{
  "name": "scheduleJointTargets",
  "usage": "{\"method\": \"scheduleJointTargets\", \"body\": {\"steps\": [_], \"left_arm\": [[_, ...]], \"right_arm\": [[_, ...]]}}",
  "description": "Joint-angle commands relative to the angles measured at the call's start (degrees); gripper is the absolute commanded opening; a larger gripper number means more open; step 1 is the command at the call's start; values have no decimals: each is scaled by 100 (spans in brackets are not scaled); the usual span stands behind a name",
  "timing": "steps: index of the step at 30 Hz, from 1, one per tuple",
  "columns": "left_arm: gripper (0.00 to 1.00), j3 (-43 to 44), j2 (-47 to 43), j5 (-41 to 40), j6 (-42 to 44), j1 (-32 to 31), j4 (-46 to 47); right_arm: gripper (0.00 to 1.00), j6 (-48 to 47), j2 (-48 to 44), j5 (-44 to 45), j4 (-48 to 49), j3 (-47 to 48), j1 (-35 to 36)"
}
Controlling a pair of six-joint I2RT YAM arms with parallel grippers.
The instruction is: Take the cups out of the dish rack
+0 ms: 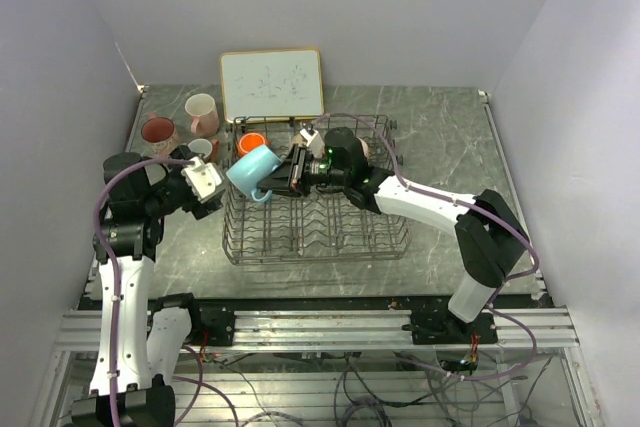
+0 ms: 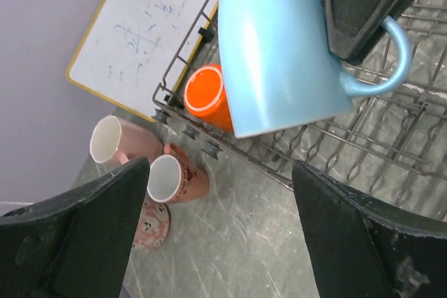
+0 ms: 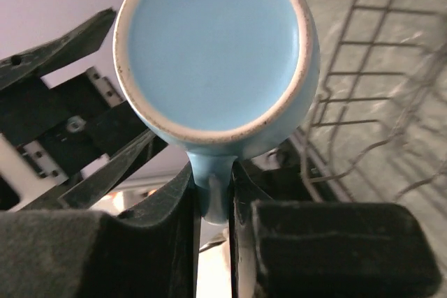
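My right gripper is shut on the handle of the light blue cup and holds it above the left edge of the dish rack. In the right wrist view the handle sits pinched between my fingers, below the cup's base. My left gripper stands open just left of the blue cup, with nothing in its grip. An orange cup lies in the rack's back left corner. Three pink cups stand on the table left of the rack: and a smaller one.
A wood-framed whiteboard leans against the back wall behind the rack. The pink cups cluster close to the rack's back left corner. The left arm's elbow hangs over the table's left side.
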Motion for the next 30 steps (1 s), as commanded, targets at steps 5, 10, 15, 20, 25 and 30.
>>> {"method": "scheduleJointTargets", "body": {"steps": [5, 10, 15, 20, 25, 30], "left_arm": [[91, -62, -132, 599, 425, -37, 322], [89, -34, -132, 635, 244, -36, 422], [85, 59, -178, 720, -435, -41, 1000], [83, 298, -112, 805, -547, -44, 863], [77, 273, -72, 911, -818, -66, 1041], [58, 332, -43, 954, -905, -93, 1050]], "right_arm": [[0, 2041, -169, -990, 3066, -345, -29], [0, 2341, -156, -1032, 3385, -397, 20], [0, 2362, -71, -1073, 3330, -357, 140], [0, 2520, -37, -1058, 3537, -454, 219], [0, 2871, 199, -1128, 3983, -317, 408], [0, 3291, 506, -1173, 4494, -134, 626]]}}
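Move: The right fingers already hold the blue mug by its handle, the mug's body about 5 cm ahead and 4 cm left of that hand; the waiting left fingers are some 14 cm to its left, 1 cm ahead and slightly above. From the left hand, the blue mug is about 4 cm ahead, 10 cm right and 2 cm lower. Down in the rack the orange mug is 18 cm ahead and 8 cm right, the small terracotta mug on the table 17 cm ahead and 6 cm left, both some 20 cm below. Keeping its pinch on the handle, the right hand lifts the blue mug about 7 cm while drawing it back some 6 cm, most of the rise coming first, then edges a little left towards the left gripper as its left-pointing fingers tip up by 25 to 30 degrees. The left hand rises about 4 cm and eases 2 cm right to meet the mug's mouth end, its wide-open fingers partly closing around the rim but not yet shut, one of them seeming to reach inside the mouth. ##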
